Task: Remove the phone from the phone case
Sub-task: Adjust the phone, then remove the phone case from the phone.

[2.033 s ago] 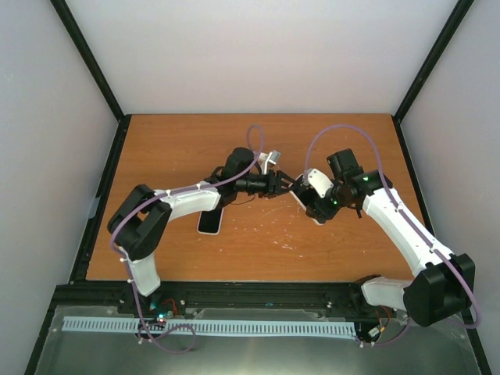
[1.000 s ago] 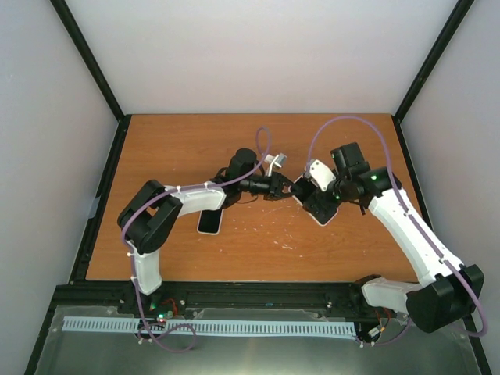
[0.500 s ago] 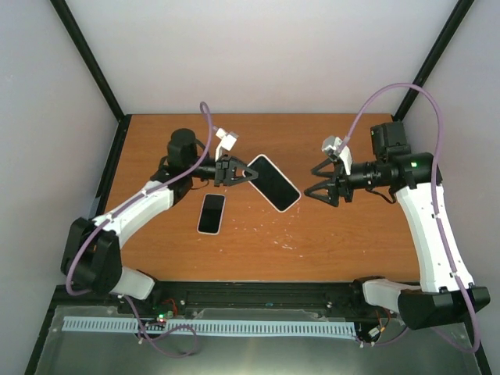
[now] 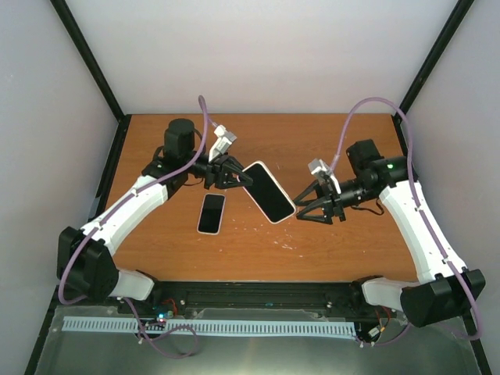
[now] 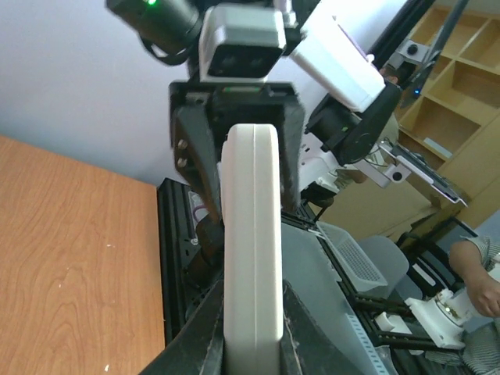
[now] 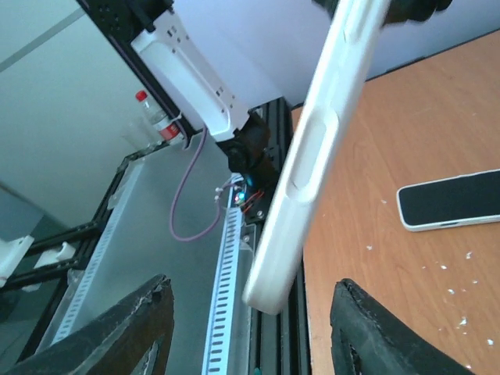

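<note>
My left gripper is shut on one end of the white phone case and holds it tilted above the table; a dark face shows inside its rim. In the left wrist view the case stands edge-on, pinched in my left gripper. My right gripper is open at the case's free lower end. In the right wrist view that end of the case hangs between my right gripper's spread fingers without touching them. A black-screened phone with a white rim lies flat on the table.
The wooden table has white crumbs near its front middle. Black frame posts and pale walls close in the left, right and back. A white slotted strip runs along the metal ledge in front of the arm bases.
The arms pulled apart from the centre, the left one keeping the case. Since then the right gripper has come back left and down to the case's free end, its jaws narrowing.
</note>
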Motion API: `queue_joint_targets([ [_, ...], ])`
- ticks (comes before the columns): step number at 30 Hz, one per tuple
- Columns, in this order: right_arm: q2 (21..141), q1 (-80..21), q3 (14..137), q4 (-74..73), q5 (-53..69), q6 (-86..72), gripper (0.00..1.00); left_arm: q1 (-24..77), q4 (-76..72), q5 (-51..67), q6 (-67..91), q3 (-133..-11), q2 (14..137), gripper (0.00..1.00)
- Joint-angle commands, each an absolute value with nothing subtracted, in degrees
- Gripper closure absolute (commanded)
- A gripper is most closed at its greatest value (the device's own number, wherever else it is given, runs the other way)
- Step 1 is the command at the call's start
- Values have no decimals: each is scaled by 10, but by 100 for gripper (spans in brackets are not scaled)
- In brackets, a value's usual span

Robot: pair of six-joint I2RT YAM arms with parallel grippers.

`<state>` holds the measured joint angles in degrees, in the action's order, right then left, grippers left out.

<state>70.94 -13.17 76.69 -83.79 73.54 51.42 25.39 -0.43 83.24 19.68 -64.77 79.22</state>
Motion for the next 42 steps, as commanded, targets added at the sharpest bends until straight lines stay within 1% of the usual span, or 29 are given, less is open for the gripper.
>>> queue_joint_targets([
  [1, 691, -164, 737, -760, 723, 446, 46, 250, 3, 882, 173, -697, 781, 95],
  [5, 658, -183, 720, -700, 714, 392, 48, 250, -6, 892, 185, -701, 781, 95],
  [11, 643, -199, 725, -698, 723, 388, 54, 250, -11, 919, 187, -700, 778, 95],
  [15, 642, -205, 724, -700, 727, 390, 62, 250, -12, 924, 189, -703, 779, 95],
  [19, 645, -207, 725, -695, 729, 383, 64, 250, -14, 927, 189, -701, 779, 95],
  [26, 650, -211, 731, -693, 735, 382, 76, 250, -16, 942, 186, -698, 780, 95],
  [29, 649, -215, 734, -697, 737, 386, 86, 250, -15, 952, 182, -698, 780, 96],
  [34, 647, -238, 745, -711, 745, 402, 90, 250, -15, 977, 171, -700, 786, 98],
  [41, 650, -295, 783, -726, 749, 425, 92, 250, -16, 1000, 163, -720, 830, 99],
  [42, 654, -302, 792, -733, 750, 432, 94, 251, -16, 1003, 163, -724, 838, 99],
])
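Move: The left hand already grips the white-cased phone by its far left side, with its middle about 6 cm to that hand's right, 3 cm back and slightly below. From the half-open right hand the same phone's middle is some 9 cm to the left, 4 cm ahead and about level, its near right corner only a couple of centimetres off the fingertips. The other phone lies flat on the table, roughly 31 cm left, 9 cm ahead and 29 cm below the right hand. The right hand eases about 4 cm back and 3 cm left onto the near right corner of the cased phone, dipping slightly at first, and shuts its fingers from half open until they pinch that corner, then draws it a further couple of centimetres back and a little left. The left hand keeps its grip on the far side, rising about 2 cm and easing slightly back as it turns some 5 degrees clockwise. ##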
